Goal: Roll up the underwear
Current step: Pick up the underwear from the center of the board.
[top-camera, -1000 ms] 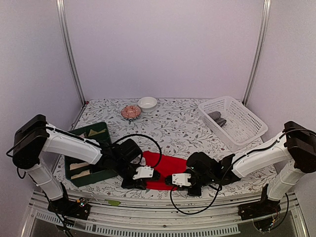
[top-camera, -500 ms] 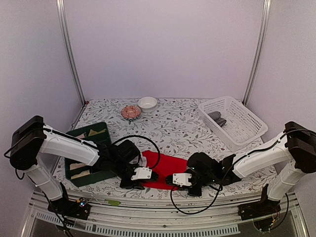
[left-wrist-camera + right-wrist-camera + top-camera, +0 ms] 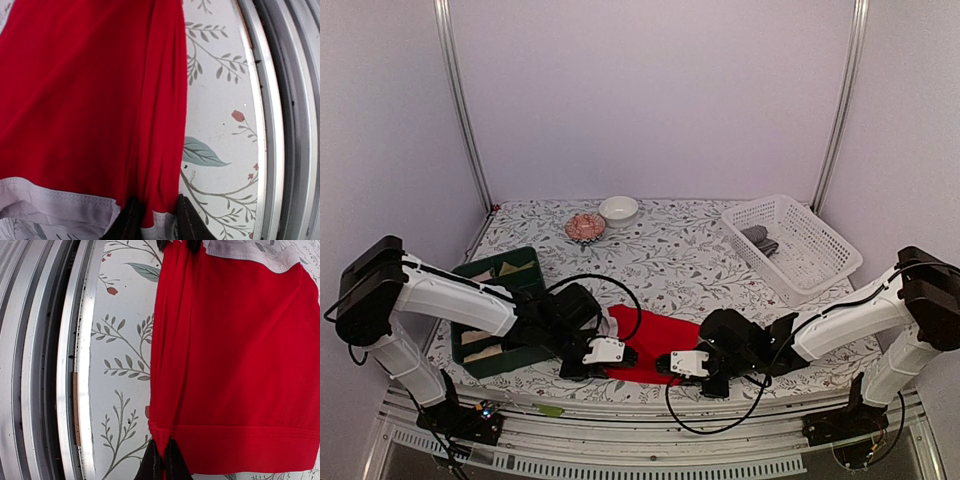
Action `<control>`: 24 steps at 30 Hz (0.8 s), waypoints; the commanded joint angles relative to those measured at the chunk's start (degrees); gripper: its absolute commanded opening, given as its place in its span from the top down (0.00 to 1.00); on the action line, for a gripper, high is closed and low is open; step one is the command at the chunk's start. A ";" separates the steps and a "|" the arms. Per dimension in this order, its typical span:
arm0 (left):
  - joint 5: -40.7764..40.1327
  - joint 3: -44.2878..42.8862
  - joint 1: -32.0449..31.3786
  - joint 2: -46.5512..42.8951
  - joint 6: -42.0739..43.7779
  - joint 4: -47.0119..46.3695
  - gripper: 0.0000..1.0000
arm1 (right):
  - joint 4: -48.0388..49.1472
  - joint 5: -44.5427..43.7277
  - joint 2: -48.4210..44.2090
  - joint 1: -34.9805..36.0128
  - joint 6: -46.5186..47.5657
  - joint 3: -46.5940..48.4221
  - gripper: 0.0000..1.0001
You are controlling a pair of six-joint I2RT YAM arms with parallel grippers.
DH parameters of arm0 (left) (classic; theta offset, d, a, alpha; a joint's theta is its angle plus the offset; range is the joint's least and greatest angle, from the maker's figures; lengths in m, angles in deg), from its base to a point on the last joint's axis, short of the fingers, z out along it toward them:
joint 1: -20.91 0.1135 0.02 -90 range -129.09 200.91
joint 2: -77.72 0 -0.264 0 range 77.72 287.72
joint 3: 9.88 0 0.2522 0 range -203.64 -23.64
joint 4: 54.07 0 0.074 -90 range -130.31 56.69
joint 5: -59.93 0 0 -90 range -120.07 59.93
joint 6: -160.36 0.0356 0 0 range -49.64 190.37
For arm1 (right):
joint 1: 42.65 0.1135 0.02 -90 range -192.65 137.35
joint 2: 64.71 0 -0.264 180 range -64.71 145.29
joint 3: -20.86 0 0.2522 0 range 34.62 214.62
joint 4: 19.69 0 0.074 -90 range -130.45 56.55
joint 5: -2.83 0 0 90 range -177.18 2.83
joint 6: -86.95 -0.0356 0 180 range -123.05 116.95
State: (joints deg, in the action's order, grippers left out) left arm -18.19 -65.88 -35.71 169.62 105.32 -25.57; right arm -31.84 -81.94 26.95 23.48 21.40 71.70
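Observation:
The bright red underwear (image 3: pixel 655 340) lies flat on the flowered table near its front edge, between the two arms. In the left wrist view the red underwear (image 3: pixel 90 100) shows its grey waistband at the bottom. My left gripper (image 3: pixel 157 226) is closing on a bunched fold of its near edge at the waistband. My left gripper (image 3: pixel 616 360) sits at the cloth's left end. My right gripper (image 3: pixel 666 366) is at the right end. In the right wrist view my right gripper (image 3: pixel 161 464) is shut on the hem of the red underwear (image 3: pixel 240 350) at the same near edge.
A green bin (image 3: pixel 490 355) with cream and tan pieces stands at the left. A white basket (image 3: pixel 820 260) at the back right holds grey rolls (image 3: pixel 760 240). A white bowl (image 3: pixel 619 209) and a pink dish (image 3: pixel 585 227) sit at the back. The metal table rim (image 3: pixel 280 125) runs close beside the cloth.
My left gripper has slid a little to the left along with the cloth's left end. The right arm has hardly moved.

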 commanded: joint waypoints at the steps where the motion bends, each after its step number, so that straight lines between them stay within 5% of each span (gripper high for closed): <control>1: -3.05 1.83 -0.33 2.09 0.50 3.63 0.83 | -4.53 -0.99 -0.47 0.34 -1.19 -1.85 1.00; 4: -2.84 0.55 -0.62 1.88 0.37 4.89 1.00 | -5.01 -1.06 -1.83 0.34 -1.50 -1.47 1.00; 24: 0.58 -13.36 4.72 0.89 3.37 14.59 1.00 | -11.83 5.33 -9.15 -6.62 -2.55 2.50 1.00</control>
State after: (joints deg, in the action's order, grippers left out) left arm -17.21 -76.00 -33.78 169.66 106.66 -15.56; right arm -39.76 -78.20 18.84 19.06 18.75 72.58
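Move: Between the left hand's parted fingers is the underwear's near left corner; the middle of the underwear lies about 7 cm ahead and 10 cm right, roughly 1 cm lower. The green tray's middle is some 13 cm ahead and 18 cm left of that hand. The right hand already pinches the near right corner, with the underwear's middle about 7 cm ahead, 9 cm left and 1 cm lower; the white basket stands roughly 34 cm ahead and 20 cm right. Closing first, the left fingers pinch the gathered near left corner beside its white trim. Both hands then raise the near edge about 4 cm, the right starting slightly sooner with its hold kept; late in the rise they drift a little right, and the left also goes some 2 cm forward. ##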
